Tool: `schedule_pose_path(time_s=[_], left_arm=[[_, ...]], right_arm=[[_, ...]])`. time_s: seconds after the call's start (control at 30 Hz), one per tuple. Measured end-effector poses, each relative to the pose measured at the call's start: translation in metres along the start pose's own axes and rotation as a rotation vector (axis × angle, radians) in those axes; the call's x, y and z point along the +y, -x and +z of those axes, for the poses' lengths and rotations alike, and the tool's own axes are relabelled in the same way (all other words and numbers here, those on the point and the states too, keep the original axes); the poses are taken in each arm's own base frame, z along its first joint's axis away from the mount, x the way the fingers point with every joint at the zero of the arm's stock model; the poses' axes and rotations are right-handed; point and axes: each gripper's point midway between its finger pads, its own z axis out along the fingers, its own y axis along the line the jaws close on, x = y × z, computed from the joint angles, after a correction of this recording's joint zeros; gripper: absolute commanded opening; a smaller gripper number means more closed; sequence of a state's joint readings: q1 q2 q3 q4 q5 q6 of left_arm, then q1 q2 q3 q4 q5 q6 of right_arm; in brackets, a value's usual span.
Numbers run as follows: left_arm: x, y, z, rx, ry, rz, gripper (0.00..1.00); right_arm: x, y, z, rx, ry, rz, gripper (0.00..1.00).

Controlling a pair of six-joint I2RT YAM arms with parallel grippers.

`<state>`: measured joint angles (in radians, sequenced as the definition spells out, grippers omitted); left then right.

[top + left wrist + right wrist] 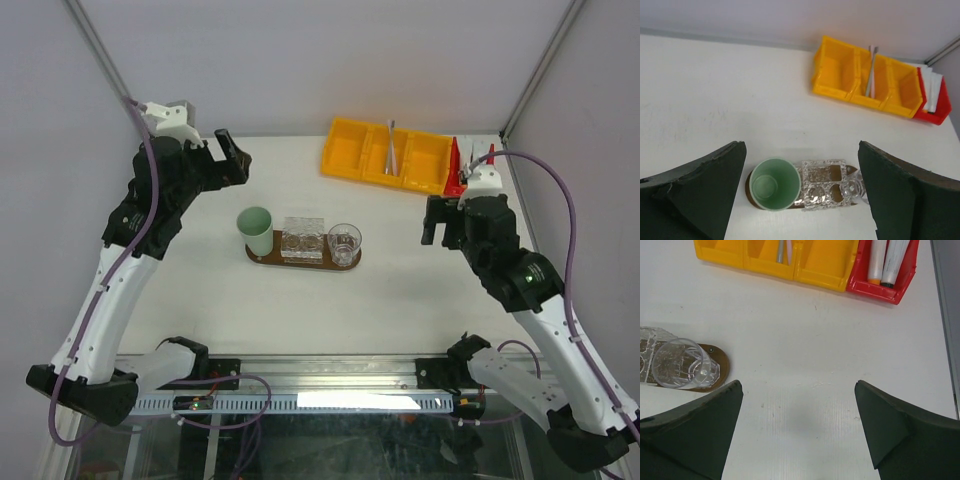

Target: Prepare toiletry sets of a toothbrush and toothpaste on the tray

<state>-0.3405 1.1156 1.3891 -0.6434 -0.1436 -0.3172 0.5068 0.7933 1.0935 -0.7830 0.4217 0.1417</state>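
Note:
The dark-brown tray (262,258) lies mid-table and carries a mint-green cup (256,228), a clear textured holder (303,238) and a clear glass (344,243). Slim pale toothbrushes (392,150) stand in the yellow bin's middle compartment. White toothpaste tubes (885,260) lie in the red bin. My left gripper (228,158) hangs open above the table, behind and left of the tray; its wrist view looks down on the cup (774,184) and tray (751,192). My right gripper (432,222) is open over bare table, right of the tray (720,365). Neither holds anything.
The yellow divided bin (350,150) and the small red bin (455,175) sit side by side at the back right, near the frame post. Grey walls close off the back and both sides. The arm bases stand along the near edge.

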Motion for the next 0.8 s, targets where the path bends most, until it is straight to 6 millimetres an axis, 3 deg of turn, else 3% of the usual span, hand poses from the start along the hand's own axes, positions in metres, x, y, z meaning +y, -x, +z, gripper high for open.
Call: schedule_pose_path(time_s=[0.27,0.33,0.57,0.8], left_arm=[[-0.027,0.055,-0.016,-0.224,-0.130,-0.019,0.99],[-0.028,0.060,-0.022,-0.275,-0.149,-0.012,0.99],[-0.010,0.036,-0.039,-0.364,-0.150,0.035,0.99],[0.009,0.043,-0.055,-0.473,-0.074,0.055,0.99]], right_arm=[[0.015,-0.019,0.009,0.096,0.043,0.032,0.99],[0.022,-0.022,0.010,0.115,0.069,0.046,0.99],[0.034,-0.022,0.019,0.131,0.098,0.090,0.98],[0.045,-0.010,0.053,0.111,0.101,0.124,0.93]])
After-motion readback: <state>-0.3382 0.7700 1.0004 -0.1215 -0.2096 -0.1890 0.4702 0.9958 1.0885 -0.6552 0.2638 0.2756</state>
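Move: The toothbrushes, in the middle of the yellow bin, lie about 34 cm ahead of the right hand, 5 cm left and 17 cm lower. The toothpaste tubes in the red bin are some 32 cm ahead and 16 cm right; the clear glass is 7 cm ahead and 20 cm left. From the left hand the toothbrushes are roughly 26 cm ahead, 36 cm right and 24 cm below; the green cup stands about 25 cm beneath it, 1 cm back and 1 cm left. Open right hand sinks leftward, then forward towards the toothbrushes, some 7 cm; left hand rises, tips up, retreats. ##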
